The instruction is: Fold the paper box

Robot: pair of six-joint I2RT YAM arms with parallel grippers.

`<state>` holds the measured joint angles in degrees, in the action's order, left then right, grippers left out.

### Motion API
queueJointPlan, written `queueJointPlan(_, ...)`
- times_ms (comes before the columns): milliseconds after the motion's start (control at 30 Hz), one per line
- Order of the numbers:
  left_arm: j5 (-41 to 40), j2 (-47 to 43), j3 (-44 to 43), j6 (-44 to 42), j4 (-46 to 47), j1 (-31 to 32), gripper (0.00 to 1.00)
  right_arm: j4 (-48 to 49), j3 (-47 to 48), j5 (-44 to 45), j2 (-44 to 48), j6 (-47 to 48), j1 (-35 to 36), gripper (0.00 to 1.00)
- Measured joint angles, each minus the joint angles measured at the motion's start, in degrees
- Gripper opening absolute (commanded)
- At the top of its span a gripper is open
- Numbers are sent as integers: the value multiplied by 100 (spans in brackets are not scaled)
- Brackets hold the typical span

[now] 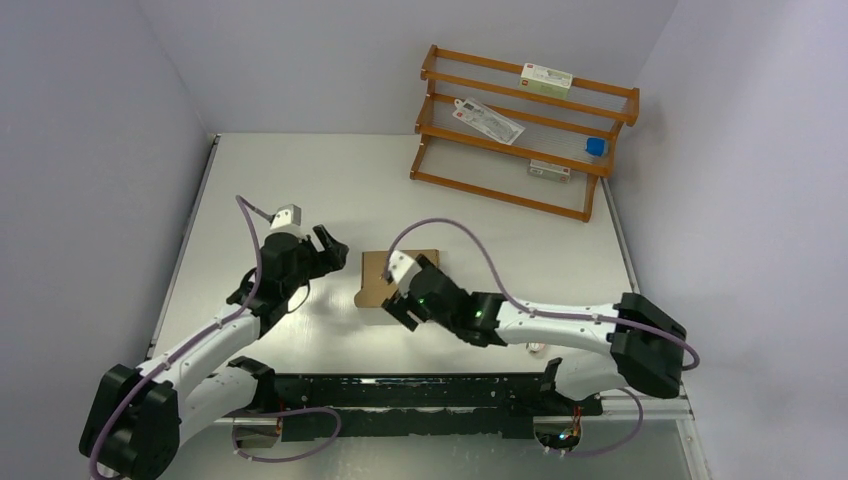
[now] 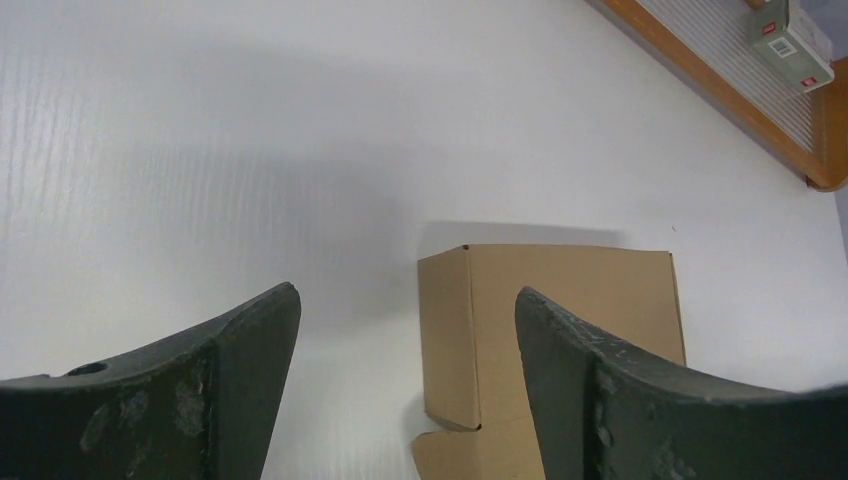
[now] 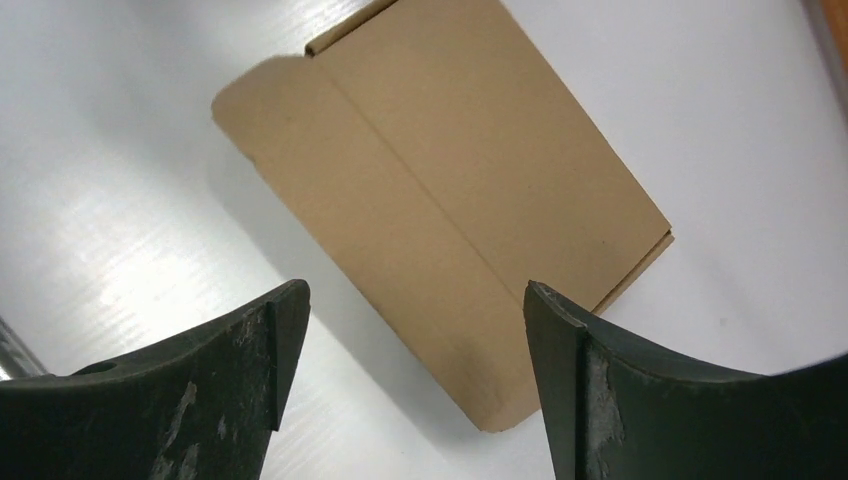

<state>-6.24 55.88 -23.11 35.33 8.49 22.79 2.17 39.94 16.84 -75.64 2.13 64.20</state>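
Observation:
The paper box (image 1: 372,276) lies flat on the white table near its middle, a plain brown carton with a rounded flap sticking out at its near left end. My left gripper (image 1: 334,248) hovers just left of it, open and holding nothing; the left wrist view shows the paper box (image 2: 560,330) ahead, partly behind the right finger, and the left gripper (image 2: 407,295) spread wide. My right gripper (image 1: 402,298) hangs over the box's right side, open too. In the right wrist view the paper box (image 3: 450,190) lies below the right gripper (image 3: 415,287), untouched.
A wooden three-tier rack (image 1: 520,130) stands at the back right with small printed cartons and a blue item on its shelves; its lower rail (image 2: 720,90) shows in the left wrist view. Grey walls close in left, back and right. A black rail (image 1: 420,390) runs along the near edge.

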Motion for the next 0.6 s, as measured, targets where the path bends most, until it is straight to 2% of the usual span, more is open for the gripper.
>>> queueJointPlan(133,79,155,0,0,33,-48,81,-157,127,754,-411,654,619,80)
queueJointPlan(300,284,649,-4,-20,42,-94,80,-227,251,1692,-1058,1381,1237,72)
queueJointPlan(433,404,909,-79,-90,13,-122,80,-2,367,2330,-1646,1886,1425,68)
queueJointPlan(600,472,1150,-439,-164,0,-140,79,319,398,2903,-2166,2461,1432,58)
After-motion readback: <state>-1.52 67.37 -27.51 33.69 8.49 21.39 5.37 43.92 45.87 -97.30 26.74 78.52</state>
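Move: The lid's front flap, still sticking out towards the robot, has its middle about 5 cm below the right hand, roughly 1 cm ahead and 2 cm to its left. The flap's right tab sits some 9 cm to the right of that middle, about level with it. The closed lid's middle is about 6 cm farther out than the flap's. From the left hand, the flap's middle lies about 8 cm back, 14 cm to the right and 6 cm lower. Downward goes the right hand, about 5 cm to the flap's front edge, drawing back 2 cm on the way and then easing forward again. Its wrist rolls some 40 degrees, left side down, while the open fingers partly narrow around the edge; contact can't be made out. Left of the box, the left hand, still open and free, dips about 4 cm, then rises a little and edges forward. ##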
